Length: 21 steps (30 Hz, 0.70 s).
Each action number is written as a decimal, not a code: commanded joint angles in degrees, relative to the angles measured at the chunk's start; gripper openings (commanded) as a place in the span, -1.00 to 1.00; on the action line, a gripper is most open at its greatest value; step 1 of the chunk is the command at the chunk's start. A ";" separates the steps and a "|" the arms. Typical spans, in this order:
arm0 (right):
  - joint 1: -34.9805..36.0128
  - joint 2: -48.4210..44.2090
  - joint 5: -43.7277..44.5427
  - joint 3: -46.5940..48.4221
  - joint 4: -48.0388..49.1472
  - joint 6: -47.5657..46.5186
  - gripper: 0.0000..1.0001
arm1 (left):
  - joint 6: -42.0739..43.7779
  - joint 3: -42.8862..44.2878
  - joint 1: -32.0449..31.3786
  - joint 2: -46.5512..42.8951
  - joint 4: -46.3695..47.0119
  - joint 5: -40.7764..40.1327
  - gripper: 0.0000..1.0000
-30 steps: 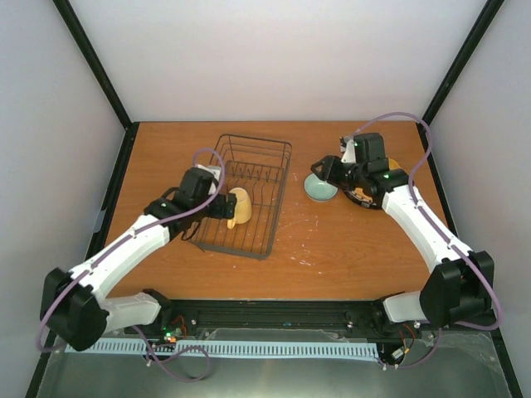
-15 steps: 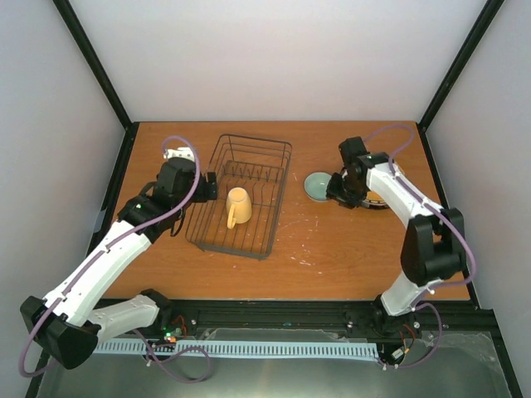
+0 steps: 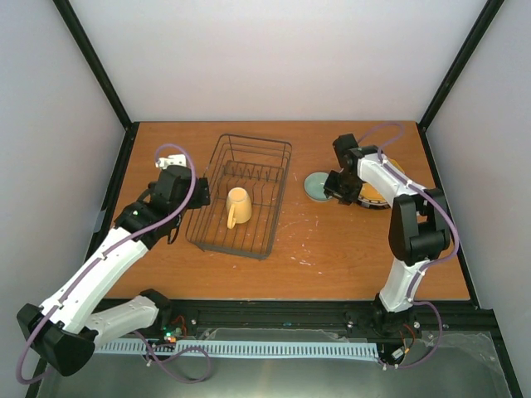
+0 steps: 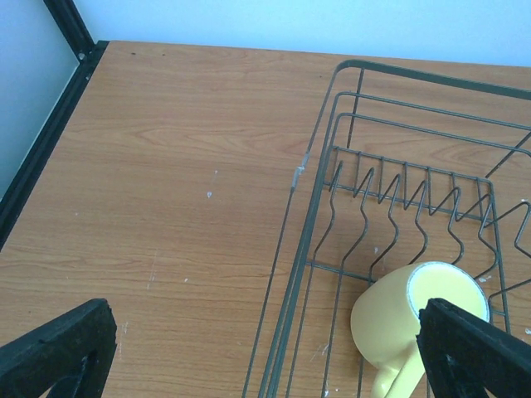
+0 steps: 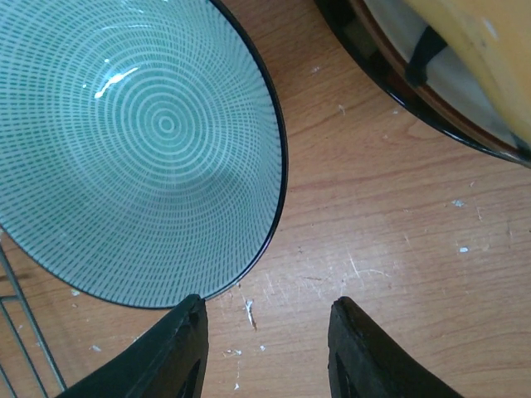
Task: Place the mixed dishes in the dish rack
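Note:
A yellow mug point(image 3: 238, 206) stands upside down inside the dark wire dish rack point(image 3: 274, 149). In the left wrist view the mug point(image 4: 406, 319) is at the lower right, on the rack's floor point(image 4: 332, 166). My left gripper point(image 3: 189, 201) hangs open just outside the rack's left side, and in its wrist view my left gripper point(image 4: 265, 365) holds nothing. The mint-green bowl point(image 3: 315, 184) stands upright on the table. My right gripper point(image 5: 265, 332) is open over bare wood, its left fingertip point(image 5: 178, 344) at the bowl's point(image 5: 141, 149) near rim. Stacked plates point(image 3: 377, 192) lie partly under the right arm.
A dark-rimmed plate point(image 5: 440, 91) with an orange one point(image 5: 481, 41) on it lies close to the right of the bowl. The rack's toothed plate holders point(image 4: 398, 207) stand behind the mug. The black frame post point(image 4: 70, 25) runs along the table's left edge.
My left gripper has drawn back to the left, away from the mug, which stays in the rack. The right arm has swung in low beside the bowl and its jaws have narrowed.

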 commanded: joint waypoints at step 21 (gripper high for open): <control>-1.83 10.84 -0.81 7.00 0.92 -0.48 -0.95 | -2.22 -0.93 -0.20 1.48 0.39 -2.05 0.99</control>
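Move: The green bowl's middle lies about 6 cm ahead of the right hand, 4 cm to its left and 5 cm below. The yellow plate stack is about 8 cm ahead of this hand and 11 cm to its right, some 6 cm below; the middle of the dish rack is around 25 cm to its left and 3 cm ahead. From the left hand, the bowl is roughly 12 cm ahead, 30 cm right and 22 cm lower. The right fingertips pinch the green bowl's near-right rim, one inside and one outside. To get there the hand, pointing nearly straight down and part open, sinks about 3 cm and slides 3.5 cm forward to the rim, the forward push coming mostly in the second half as the fingers close almost fully on the thin wall. ##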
